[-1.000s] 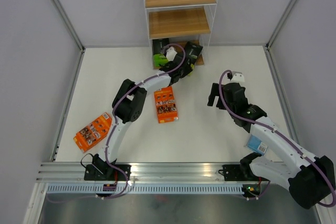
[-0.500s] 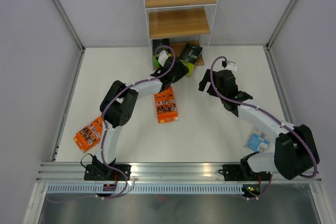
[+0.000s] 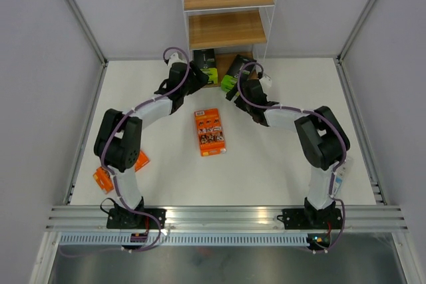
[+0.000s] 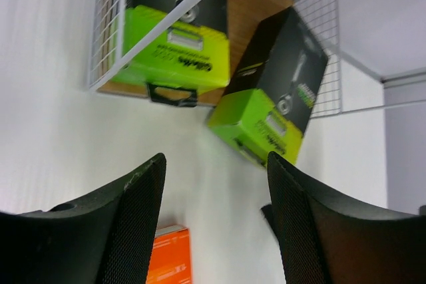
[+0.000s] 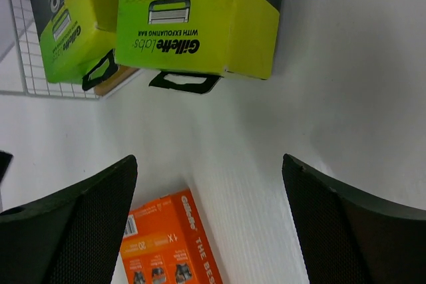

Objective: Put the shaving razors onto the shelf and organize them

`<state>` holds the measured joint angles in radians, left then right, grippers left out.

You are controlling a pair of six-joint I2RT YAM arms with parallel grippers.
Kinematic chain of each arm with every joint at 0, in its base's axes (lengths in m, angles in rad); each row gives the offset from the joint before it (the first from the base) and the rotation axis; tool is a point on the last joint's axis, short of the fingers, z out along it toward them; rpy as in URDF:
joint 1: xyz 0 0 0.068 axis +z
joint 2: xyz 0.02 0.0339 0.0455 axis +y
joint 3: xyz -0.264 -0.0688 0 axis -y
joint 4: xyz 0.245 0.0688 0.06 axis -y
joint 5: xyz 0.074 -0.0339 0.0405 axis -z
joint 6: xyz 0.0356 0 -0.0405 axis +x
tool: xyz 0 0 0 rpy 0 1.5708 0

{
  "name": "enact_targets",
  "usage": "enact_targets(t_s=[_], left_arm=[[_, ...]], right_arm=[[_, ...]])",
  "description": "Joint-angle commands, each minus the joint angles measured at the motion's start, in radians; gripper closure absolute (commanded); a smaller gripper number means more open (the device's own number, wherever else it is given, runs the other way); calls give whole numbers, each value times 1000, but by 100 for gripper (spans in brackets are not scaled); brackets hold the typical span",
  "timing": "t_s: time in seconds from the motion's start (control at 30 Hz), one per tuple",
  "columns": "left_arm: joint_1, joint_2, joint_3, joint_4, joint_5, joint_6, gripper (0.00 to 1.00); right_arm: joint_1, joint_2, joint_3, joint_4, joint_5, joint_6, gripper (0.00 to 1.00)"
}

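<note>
The shelf [image 3: 226, 28] stands at the back centre. One green-and-black razor pack [image 3: 206, 58] lies on its bottom board. A second green-and-black pack [image 3: 234, 70] lies tilted at the shelf's front edge, partly out on the table. My left gripper [image 3: 198, 75] is open and empty just left of the packs, which the left wrist view shows ahead of it as the inner pack [image 4: 176, 44] and the tilted pack [image 4: 273, 98]. My right gripper [image 3: 230, 91] is open and empty just in front of the tilted pack [image 5: 193, 24]. An orange pack [image 3: 210, 131] lies mid-table.
Another orange pack [image 3: 101, 176] lies at the left, mostly hidden behind my left arm. A sliver of a light blue pack [image 3: 341, 179] shows beside my right arm. The shelf's white wire frame [image 4: 173, 21] stands close to both grippers. Grey walls enclose the table.
My left gripper opened, let go of the second green pack at the shelf's front and drew back to the left. My right arm swung in from the right towards that pack.
</note>
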<state>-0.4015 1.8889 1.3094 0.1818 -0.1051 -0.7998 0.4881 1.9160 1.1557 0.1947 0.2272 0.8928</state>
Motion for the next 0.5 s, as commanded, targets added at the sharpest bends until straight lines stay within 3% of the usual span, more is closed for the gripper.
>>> enact_targets(t_s=[0.0,0.27,0.47], left_arm=[[7,-50,-53,-7,44,99,33],[44,-85,-117,21,53,119,34],[70,-82,-128,31,84,123,35]], right_arm=[[3,46,50,115,99,155,5],[6,158,108,190,283,333,3],[6,259,261,152,325,285,3]])
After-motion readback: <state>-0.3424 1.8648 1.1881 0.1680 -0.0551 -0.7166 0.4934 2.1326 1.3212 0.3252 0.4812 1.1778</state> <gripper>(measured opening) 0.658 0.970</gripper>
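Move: The skewed second razor box, its green end poking out of the bottom shelf, has its middle about 14 cm ahead of the right hand, 3 cm to its right and some 3 cm below. The first razor box lies about 13 cm left of it and 3 cm farther in. The orange pack lies about 11 cm behind and 9 cm left of the right hand, 6 cm lower. From the left hand, the second box is roughly 10 cm ahead, 15 cm right and 10 cm below. Slide the right gripper forward some 6.5 cm onto the green end of the skewed box, jaws kept wide open, sinking only slightly, and swing the wrist about 20 degrees clockwise, rolling its left side up a little, so the fingers line up with the box. Meanwhile sink the open, empty left gripper about 5 cm and ease it left, clear of the boxes. ##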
